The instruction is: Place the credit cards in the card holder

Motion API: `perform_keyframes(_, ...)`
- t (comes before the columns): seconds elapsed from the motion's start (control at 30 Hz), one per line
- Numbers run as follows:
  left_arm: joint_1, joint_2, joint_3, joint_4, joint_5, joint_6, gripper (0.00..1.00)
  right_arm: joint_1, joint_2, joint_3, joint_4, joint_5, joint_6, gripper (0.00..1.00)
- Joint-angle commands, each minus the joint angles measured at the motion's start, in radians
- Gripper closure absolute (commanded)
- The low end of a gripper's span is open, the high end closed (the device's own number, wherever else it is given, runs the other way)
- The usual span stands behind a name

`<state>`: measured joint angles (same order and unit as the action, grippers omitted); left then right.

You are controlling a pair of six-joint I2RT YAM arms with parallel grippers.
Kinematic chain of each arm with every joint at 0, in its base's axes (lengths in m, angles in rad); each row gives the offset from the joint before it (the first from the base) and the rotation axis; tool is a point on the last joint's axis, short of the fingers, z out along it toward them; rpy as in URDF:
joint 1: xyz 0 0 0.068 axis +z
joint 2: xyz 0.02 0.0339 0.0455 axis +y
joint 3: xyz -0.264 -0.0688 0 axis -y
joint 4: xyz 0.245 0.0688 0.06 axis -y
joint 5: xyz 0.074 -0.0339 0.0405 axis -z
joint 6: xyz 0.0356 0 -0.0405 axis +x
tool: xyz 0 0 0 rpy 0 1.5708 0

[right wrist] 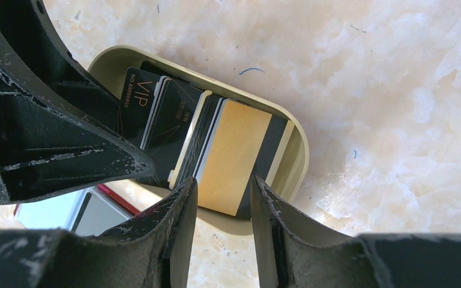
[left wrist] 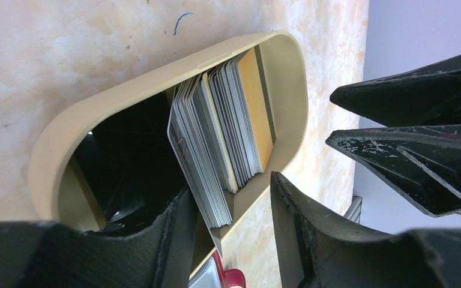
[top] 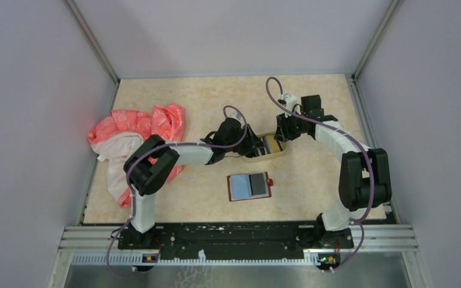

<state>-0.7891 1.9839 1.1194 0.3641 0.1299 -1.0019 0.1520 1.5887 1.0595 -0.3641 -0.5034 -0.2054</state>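
The credit cards [left wrist: 216,138] stand on edge as a packed stack inside an oval tan tray [top: 274,153], with a gold-tan card [right wrist: 234,159] at one end and dark ones [right wrist: 168,120] beside it. My left gripper [left wrist: 231,204] is open, and its fingers straddle the near corner of the stack and the tray's wall. My right gripper [right wrist: 223,198] is open at the tray's other end, with the gold card's lower edge showing between its fingers and nothing pinched. The red card holder [top: 249,186] lies open and flat, nearer to me, showing a light-blue and a grey face.
A pink and white cloth [top: 138,129] is bunched at the left of the table, beside my left arm. The enclosure's pale walls stand at the back and both sides. The black rail [top: 234,234] with the arm bases runs along the near edge.
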Motion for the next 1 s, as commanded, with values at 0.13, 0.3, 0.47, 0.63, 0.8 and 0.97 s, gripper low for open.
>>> perform_keyframes(0.13,0.013,-0.055,-0.019,-0.044,-0.035,0.023,0.53,-0.011,-0.037,0.001,0.011,-0.025,-0.001,0.62)
perform_keyframes(0.3,0.016,-0.061,-0.033,-0.053,-0.039,0.024,0.55,-0.011,-0.037,0.002,0.009,-0.027,-0.002,0.62)
perform_keyframes(0.47,0.016,-0.085,-0.046,-0.073,-0.064,0.034,0.62,-0.010,-0.035,0.002,0.008,-0.028,-0.002,0.62)
perform_keyframes(0.63,0.017,-0.101,-0.058,-0.086,-0.080,0.042,0.66,-0.010,-0.035,0.003,0.008,-0.030,-0.003,0.62)
perform_keyframes(0.8,0.017,-0.099,-0.058,-0.089,-0.082,0.052,0.87,-0.010,-0.034,0.004,0.007,-0.031,-0.003,0.62)
perform_keyframes(0.97,0.017,-0.099,-0.058,-0.095,-0.087,0.062,1.00,-0.010,-0.035,0.004,0.006,-0.034,-0.003,0.62)
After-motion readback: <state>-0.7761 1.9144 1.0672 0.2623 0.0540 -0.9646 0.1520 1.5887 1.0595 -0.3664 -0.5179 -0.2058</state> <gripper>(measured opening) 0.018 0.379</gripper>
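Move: The card to be pinched, the leftmost one standing in the tray's pile, has its middle about 3 cm left of the left hand, 1 cm ahead and 2 cm below. The gold card is some 6 cm to this hand's right, level fore and aft and 3 cm below; the open card holder lies about 16 cm back, 3 cm left and 6 cm lower. From the right hand, the card to be pinched is roughly 10 cm left, level fore and aft and 4 cm below. The left fingertips pinch the top edge of the leftmost standing card, closing from about half open to nearly shut, most quickly at the end. Meanwhile the left hand travels some 3 cm to its left across the tray, sinking about 1 cm, and the wrist rolls a little over 5 degrees. ##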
